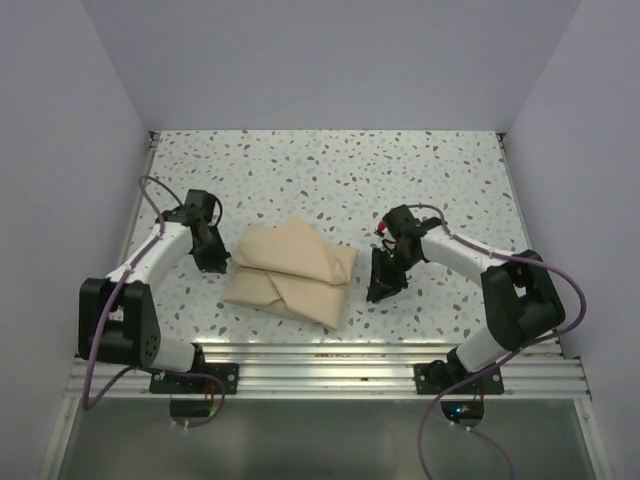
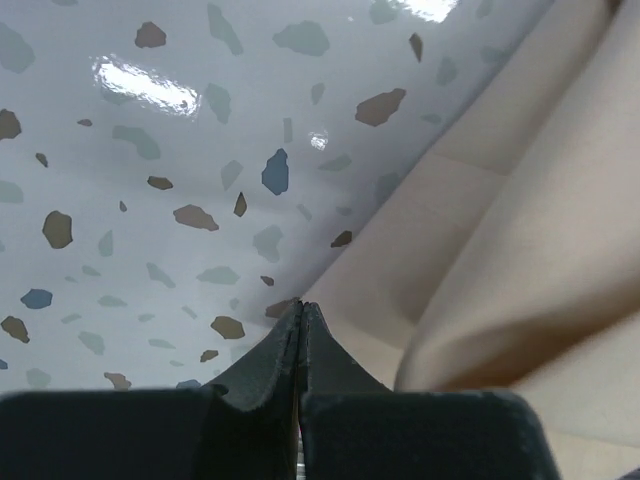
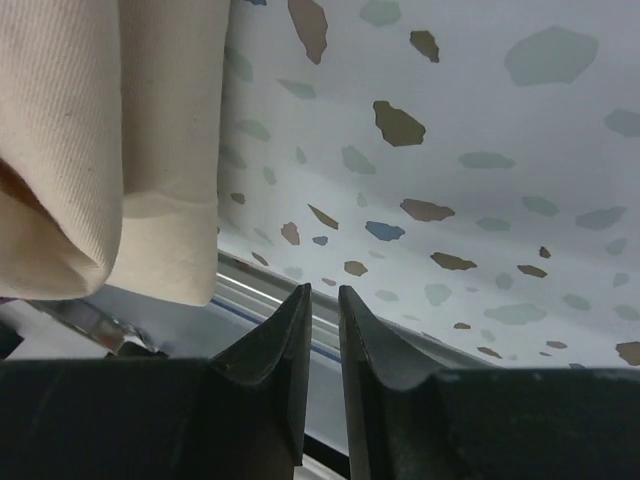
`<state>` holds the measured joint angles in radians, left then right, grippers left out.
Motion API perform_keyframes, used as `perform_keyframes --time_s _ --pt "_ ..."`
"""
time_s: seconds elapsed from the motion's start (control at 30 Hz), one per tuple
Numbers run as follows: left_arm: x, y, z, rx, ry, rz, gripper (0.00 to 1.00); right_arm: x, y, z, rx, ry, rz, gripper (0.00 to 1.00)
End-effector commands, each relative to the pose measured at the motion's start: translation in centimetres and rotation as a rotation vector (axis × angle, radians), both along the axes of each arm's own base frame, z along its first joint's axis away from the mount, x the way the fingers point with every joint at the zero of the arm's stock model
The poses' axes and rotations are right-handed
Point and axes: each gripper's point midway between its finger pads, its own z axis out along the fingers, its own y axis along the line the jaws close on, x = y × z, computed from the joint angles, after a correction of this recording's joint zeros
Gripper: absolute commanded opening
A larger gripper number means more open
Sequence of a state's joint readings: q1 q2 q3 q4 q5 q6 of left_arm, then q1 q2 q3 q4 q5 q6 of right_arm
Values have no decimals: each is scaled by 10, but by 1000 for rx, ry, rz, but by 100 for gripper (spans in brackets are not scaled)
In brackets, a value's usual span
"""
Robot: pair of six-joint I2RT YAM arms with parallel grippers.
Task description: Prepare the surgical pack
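Observation:
The surgical pack [image 1: 290, 272] is a folded tan cloth bundle lying in the middle of the speckled table [image 1: 340, 180]; nothing of its contents shows. My left gripper [image 1: 212, 262] is just off the bundle's left edge, shut and empty, its tips [image 2: 302, 305] close to the cloth [image 2: 520, 250]. My right gripper [image 1: 380, 292] hovers to the right of the bundle, a small way off it. Its jaws [image 3: 322, 292] stand almost together with a narrow gap and nothing between them. The bundle's folded edge [image 3: 100, 150] hangs at the left of the right wrist view.
A ribbed metal rail [image 1: 320, 355] runs along the table's near edge, and it also shows just beyond the right fingertips as a rail [image 3: 260, 290]. Plain walls [image 1: 60, 150] close in the left, right and back sides.

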<state>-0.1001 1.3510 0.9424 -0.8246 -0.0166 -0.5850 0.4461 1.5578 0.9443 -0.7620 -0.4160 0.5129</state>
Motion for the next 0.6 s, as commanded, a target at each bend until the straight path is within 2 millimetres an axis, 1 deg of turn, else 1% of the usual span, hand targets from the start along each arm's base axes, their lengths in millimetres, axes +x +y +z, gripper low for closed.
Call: perform_keyframes --time_s 0.0,0.03,0.1,0.13,0.2,0.23,0.27,0.3,0.33,0.4,0.43,0.5,0.53,0.57 --pt "4 2 -28 11 66 -6 0 8 26 -1 100 6 -33 21" --pt "9 -4 -31 -22 56 -14 0 10 33 -1 122 10 -24 20" --pt "9 -12 -39 -64 83 -29 0 14 41 -7 130 23 -29 20" --pt "11 -21 -43 -114 88 -41 0 21 48 -5 163 5 -34 20" --pt "11 -30 -47 -160 96 -44 0 31 54 -8 166 6 -52 20" --pt "14 -40 -46 -213 85 -56 0 38 59 -12 168 13 -55 20" --pt "14 -46 -46 -247 82 -42 0 42 61 -13 174 22 -63 20" --pt "10 -50 -50 -272 90 -38 0 46 65 -13 178 25 -64 20" --pt "13 -59 -48 -319 71 -44 0 56 71 -13 194 27 -66 20" --pt "15 -71 -47 -361 61 -46 0 67 78 -11 203 26 -71 20" --pt "19 -77 -47 -388 55 -57 0 80 85 -4 215 7 -65 20" --pt "27 -86 -43 -402 52 -71 0 94 89 -1 219 -2 -69 21" --pt "32 -90 -42 -414 47 -78 0 109 95 10 237 -32 -70 21" --pt "40 -93 -42 -423 46 -74 0 115 95 4 230 -17 -76 21"
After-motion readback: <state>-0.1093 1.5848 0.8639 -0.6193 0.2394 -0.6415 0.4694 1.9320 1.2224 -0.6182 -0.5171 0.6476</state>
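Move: Beside the left hand, the left end of the wrapped surgical pack lies about 5 cm to its right, level with it and some 6 cm below; the pack's near left corner is 3 cm right and 9 cm back. From the right hand, the pack's right end is roughly 6 cm left, 3 cm ahead and 3 cm lower. Its near right corner lies about 8 cm back and 10 cm left, its far right corner 12 cm ahead and 4 cm left. Closing in on the pack from both ends: the right hand, fingers nearly shut, sweeps forward and left about 7 cm each way while sinking 3 cm, coming against the right end and pushing it forward. The left hand drops 6 cm, then goes right 5 cm, its shut fingertips tilting some 15 degrees towards the pack to bear on the left end. ##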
